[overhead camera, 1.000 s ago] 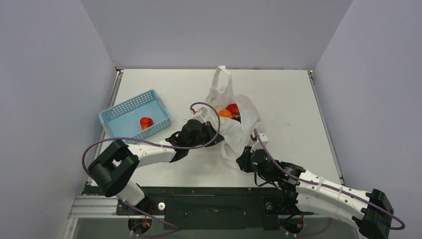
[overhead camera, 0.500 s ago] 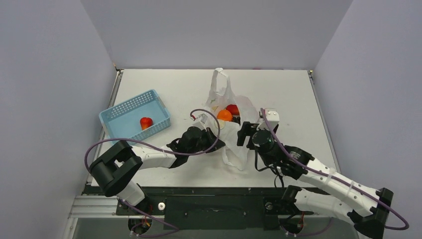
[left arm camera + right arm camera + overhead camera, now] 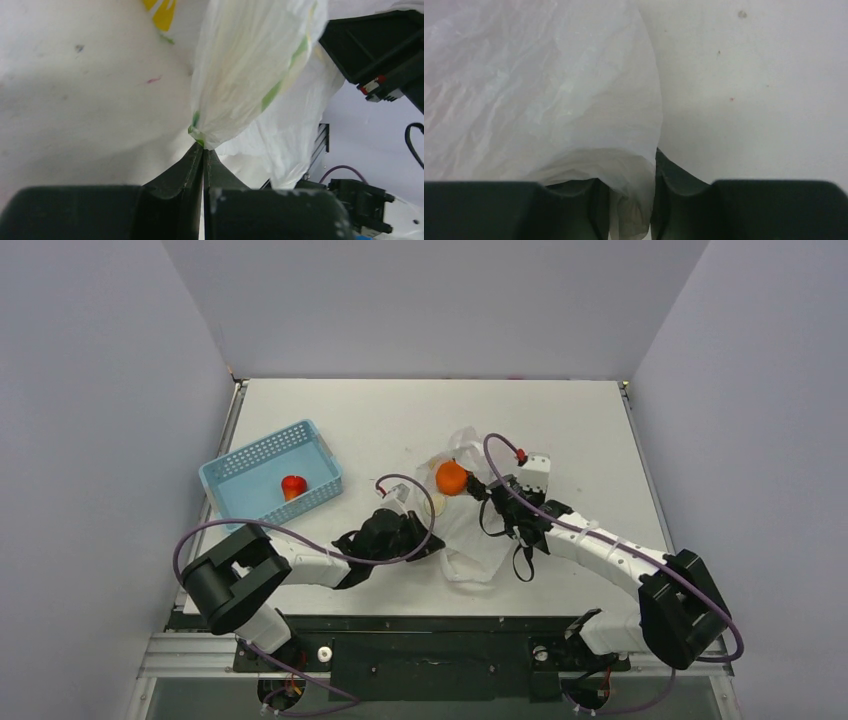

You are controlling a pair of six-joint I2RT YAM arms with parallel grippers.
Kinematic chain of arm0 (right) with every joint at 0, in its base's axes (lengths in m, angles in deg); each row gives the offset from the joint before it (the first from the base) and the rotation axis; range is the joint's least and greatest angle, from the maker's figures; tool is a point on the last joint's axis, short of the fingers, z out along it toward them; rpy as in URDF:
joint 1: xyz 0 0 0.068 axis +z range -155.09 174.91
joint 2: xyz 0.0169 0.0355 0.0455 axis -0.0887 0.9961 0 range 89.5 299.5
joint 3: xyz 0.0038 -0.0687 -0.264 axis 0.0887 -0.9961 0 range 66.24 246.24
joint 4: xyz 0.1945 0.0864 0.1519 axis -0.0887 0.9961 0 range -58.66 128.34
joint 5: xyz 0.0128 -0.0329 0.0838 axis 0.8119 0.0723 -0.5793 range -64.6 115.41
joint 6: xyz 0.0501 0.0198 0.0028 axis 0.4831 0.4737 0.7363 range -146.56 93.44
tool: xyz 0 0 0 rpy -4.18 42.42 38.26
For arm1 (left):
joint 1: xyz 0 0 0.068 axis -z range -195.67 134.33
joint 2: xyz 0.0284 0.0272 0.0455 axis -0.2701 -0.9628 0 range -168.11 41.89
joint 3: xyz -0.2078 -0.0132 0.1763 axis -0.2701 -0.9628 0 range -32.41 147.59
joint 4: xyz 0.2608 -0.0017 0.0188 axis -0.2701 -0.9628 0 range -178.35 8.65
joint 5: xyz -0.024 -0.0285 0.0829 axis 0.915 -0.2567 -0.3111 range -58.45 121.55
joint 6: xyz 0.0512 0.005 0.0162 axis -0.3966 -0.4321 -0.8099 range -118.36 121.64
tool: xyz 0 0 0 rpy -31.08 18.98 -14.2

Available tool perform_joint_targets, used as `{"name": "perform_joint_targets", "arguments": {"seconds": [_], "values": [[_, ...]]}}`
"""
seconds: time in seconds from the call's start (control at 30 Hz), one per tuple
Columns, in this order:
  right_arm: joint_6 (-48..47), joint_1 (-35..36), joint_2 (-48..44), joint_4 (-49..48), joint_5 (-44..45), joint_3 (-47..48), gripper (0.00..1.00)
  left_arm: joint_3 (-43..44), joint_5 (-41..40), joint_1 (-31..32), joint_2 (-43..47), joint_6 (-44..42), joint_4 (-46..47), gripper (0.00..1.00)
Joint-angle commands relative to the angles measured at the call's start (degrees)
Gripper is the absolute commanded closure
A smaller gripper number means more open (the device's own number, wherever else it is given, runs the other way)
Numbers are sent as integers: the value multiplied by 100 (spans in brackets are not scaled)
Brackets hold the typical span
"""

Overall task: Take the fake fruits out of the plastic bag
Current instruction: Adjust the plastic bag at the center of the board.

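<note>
The plastic bag lies crumpled at the table's middle, thin white film with green and yellow prints. A round orange fruit shows at the bag's far edge, and a dark, bumpy fruit shows just right of it. My left gripper is shut, pinching a green-printed tip of the film on the bag's left side. My right gripper sits just right of the orange. A fold of bag film fills the narrow gap between its jaws.
A blue perforated basket stands at the left with a red fruit inside. The right arm's purple cable loops over the bag. Grey walls close in the table on three sides.
The right arm swung from the bag's near side up to its far edge beside the orange, opened, then closed on the film. The bag's loops collapsed; the red fruit inside is no longer seen.
</note>
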Motion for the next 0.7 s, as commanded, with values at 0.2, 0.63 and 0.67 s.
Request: {"name": "perform_joint_targets", "arguments": {"seconds": [0.2, 0.63, 0.67], "values": [[21, -400, -474, -1505, -1841, -1162, 84, -1146, 82, 69, 127, 198, 539, 100], [-246, -396, -1189, -1164, -2306, -1018, 91, -338, -640, 393, 2491, -1119, -1947, 59], [-255, -399, -1210, -1160, -2317, -1023, 91, -377, -692, 394, 2803, -1122, -2107, 58]]}}
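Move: The left hand already grips the near-left corner of the plastic bag; the bag's middle lies about 8 cm ahead of it, 5 cm to its right and 5 cm below. From that hand the orange is roughly 14 cm ahead and 3 cm right, 3 cm lower, and the dark fruit 12 cm ahead and 8 cm right. The right hand has the bag's right edge between its half-open fingers; from it the orange sits about 7 cm ahead, 16 cm left and 5 cm below. The left hand draws the held corner down almost 6 cm while carrying it back and to the left about 4 cm each, then opens its fingers to free it and climbs past its starting height, the strip of bag still hanging between them. Meanwhile the right hand closes on the bag's right edge as it sinks about 6 cm and pulls back 3 cm, then keeps its pinch, rising some 4 cm and easing left as the wrist rolls its left side up nearly 20 degrees. ##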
